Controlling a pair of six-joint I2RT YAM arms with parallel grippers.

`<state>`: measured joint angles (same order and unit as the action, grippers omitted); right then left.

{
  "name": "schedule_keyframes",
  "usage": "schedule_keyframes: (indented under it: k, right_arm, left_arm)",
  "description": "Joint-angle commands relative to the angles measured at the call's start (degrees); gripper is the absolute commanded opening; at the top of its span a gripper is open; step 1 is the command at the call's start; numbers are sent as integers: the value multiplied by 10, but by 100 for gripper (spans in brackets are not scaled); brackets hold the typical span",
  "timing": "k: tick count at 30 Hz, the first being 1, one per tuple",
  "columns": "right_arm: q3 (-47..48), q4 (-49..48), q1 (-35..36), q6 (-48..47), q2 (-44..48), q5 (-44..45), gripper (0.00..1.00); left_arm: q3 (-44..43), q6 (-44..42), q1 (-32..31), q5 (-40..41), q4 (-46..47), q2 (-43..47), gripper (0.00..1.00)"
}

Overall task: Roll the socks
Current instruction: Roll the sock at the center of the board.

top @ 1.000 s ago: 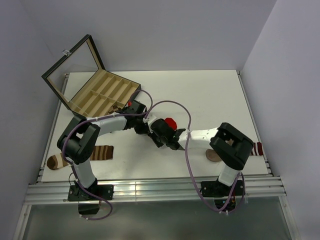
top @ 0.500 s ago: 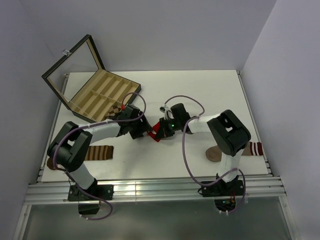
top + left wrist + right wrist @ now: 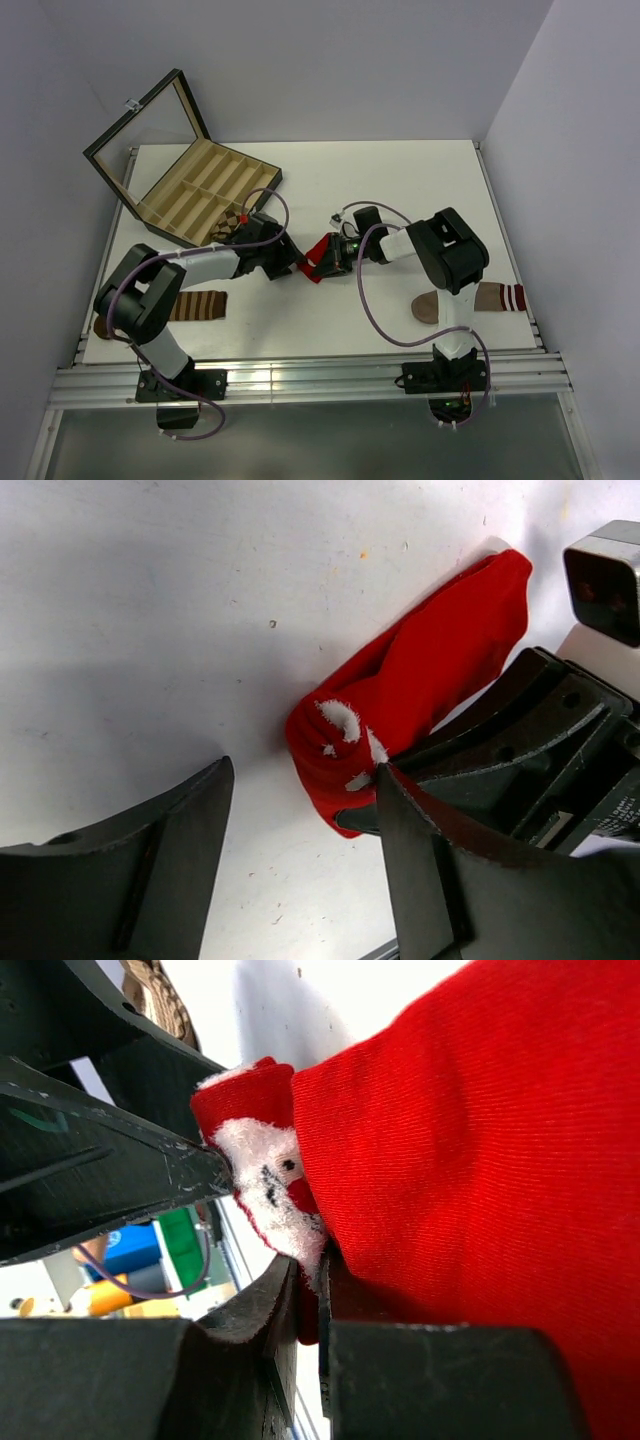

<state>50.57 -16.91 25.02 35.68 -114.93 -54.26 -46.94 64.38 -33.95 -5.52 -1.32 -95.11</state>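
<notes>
The red sock (image 3: pixel 318 254) lies mid-table, partly rolled, its white cuff (image 3: pixel 345 720) showing at the rolled end. My right gripper (image 3: pixel 308 1275) is shut on a fold of that sock (image 3: pixel 470 1130) beside the cuff, coming in low from the right (image 3: pixel 334 256). On the sock's left, my left gripper (image 3: pixel 303 772) stands open; its fingers (image 3: pixel 185 855) straddle the rolled end and do not grip it yet. The argyle sock (image 3: pixel 232 219) lies in the box, at its front right corner, half hidden behind the left arm.
An open compartment box (image 3: pixel 205 185) with its lid raised stands at the back left. A ring-striped sock (image 3: pixel 198 304) lies near the left arm's base. A tan-brown sock (image 3: pixel 470 301) lies at the right, by the right arm.
My left gripper has opened and let go of the red sock. The right gripper turned round at the sock, and the sock stayed low by the table.
</notes>
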Motion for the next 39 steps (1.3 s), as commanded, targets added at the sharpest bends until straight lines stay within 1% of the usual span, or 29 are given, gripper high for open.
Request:
schedule_keyframes:
  k: [1, 3, 6, 11, 14, 15, 17, 18, 19, 20, 21, 22, 23, 24, 25, 27, 28, 29, 31, 32, 34, 35, 36, 39]
  right_arm:
    - [-21, 43, -7, 12, -40, 50, 0]
    - [-21, 43, -8, 12, -42, 50, 0]
    - [-16, 52, -8, 7, -45, 55, 0]
    - [-3, 85, -8, -16, -41, 71, 0]
    - [4, 100, -8, -26, -40, 78, 1]
    - [3, 104, -8, -30, -37, 83, 1]
    - [4, 110, -7, -37, -29, 91, 4]
    - [4, 116, -7, -40, -26, 97, 6]
    - [4, 118, -7, -43, -17, 100, 12]
    - [4, 119, -6, -52, -12, 103, 15]
    - [3, 124, -2, -58, -4, 108, 19]
    - [3, 126, -1, -64, 14, 121, 26]
    - [1, 127, 4, -79, 28, 129, 29]
    - [-1, 130, 13, -86, 42, 145, 32]
    - [-4, 132, 19, -94, 76, 179, 37]
    - [-14, 132, 34, -115, 116, 233, 42]
    - [-17, 136, 52, -125, 152, 257, 44]
    - [-19, 138, 63, -143, 168, 311, 45]
    - [-25, 135, 97, -160, 208, 368, 46]
    - [-32, 133, 109, -175, 218, 424, 46]
    - [-41, 123, 133, -189, 246, 487, 47]
    - [-51, 116, 157, -199, 254, 544, 47]
    - [-55, 106, 168, -206, 259, 573, 47]
    - [-67, 82, 204, -228, 276, 622, 48]
  left_arm:
    - [0, 6, -2, -12, 8, -24, 63]
    - [-3, 7, -3, -12, 8, -36, 58]
    - [-10, 6, -4, -7, 7, -52, 53]
    - [-22, 5, -6, -7, -5, -83, 49]
    - [-27, 3, -7, -6, -20, -96, 43]
    - [-28, 1, -7, -5, -24, -98, 40]
    - [-28, 0, -7, -3, -32, -101, 34]
    - [-29, -2, -7, -1, -34, -102, 27]
    - [-29, -4, -7, 0, -39, -103, 24]
    - [-30, -6, -7, 1, -42, -103, 21]
    - [-32, -8, -7, 2, -48, -103, 14]
    - [-33, -11, -7, 3, -52, -102, 10]
    - [-39, -18, -7, 7, -63, -102, 8]
    - [-43, -21, -7, 8, -68, -101, 6]
    - [-51, -32, -7, 9, -73, -99, 5]
    - [-61, -43, -7, 17, -95, -98, 3]
    - [-66, -55, -7, 20, -102, -98, 3]
    - [-74, -62, -7, 20, -111, -98, 3]
    - [-89, -78, -7, 20, -124, -104, 3]
    - [-93, -81, -7, 20, -128, -107, 3]
    - [-101, -91, -7, 19, -139, -110, 2]
    - [-103, -93, -7, 18, -141, -111, 2]
    - [-104, -94, -7, 17, -142, -110, 2]
    - [-107, -97, -7, 14, -144, -111, 2]
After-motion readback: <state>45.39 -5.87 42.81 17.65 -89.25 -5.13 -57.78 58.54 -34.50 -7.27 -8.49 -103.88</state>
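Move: The red sock's rolled end lies about 2 cm to the right of the open left hand, 1 cm ahead and 1 cm below; the right hand already pinches its edge, the roll's middle about 1 cm ahead and 1 cm left of that grip. From the left hand, the sock's flat part is centred some 6 cm ahead and 7 cm right, while the rolled checkered sock lies about 10 cm ahead and 17 cm left. The left fingers pinch the red sock's rolled end as that hand eases about 3 cm to the right and forward, sinking slightly, then stays there. The right hand keeps its pinch almost unmoving until the left has shut, then opens about halfway and pulls up off the roll some 5 cm, its fingers tipping more downward as the wrist rolls, roughly 50 degrees in all. ##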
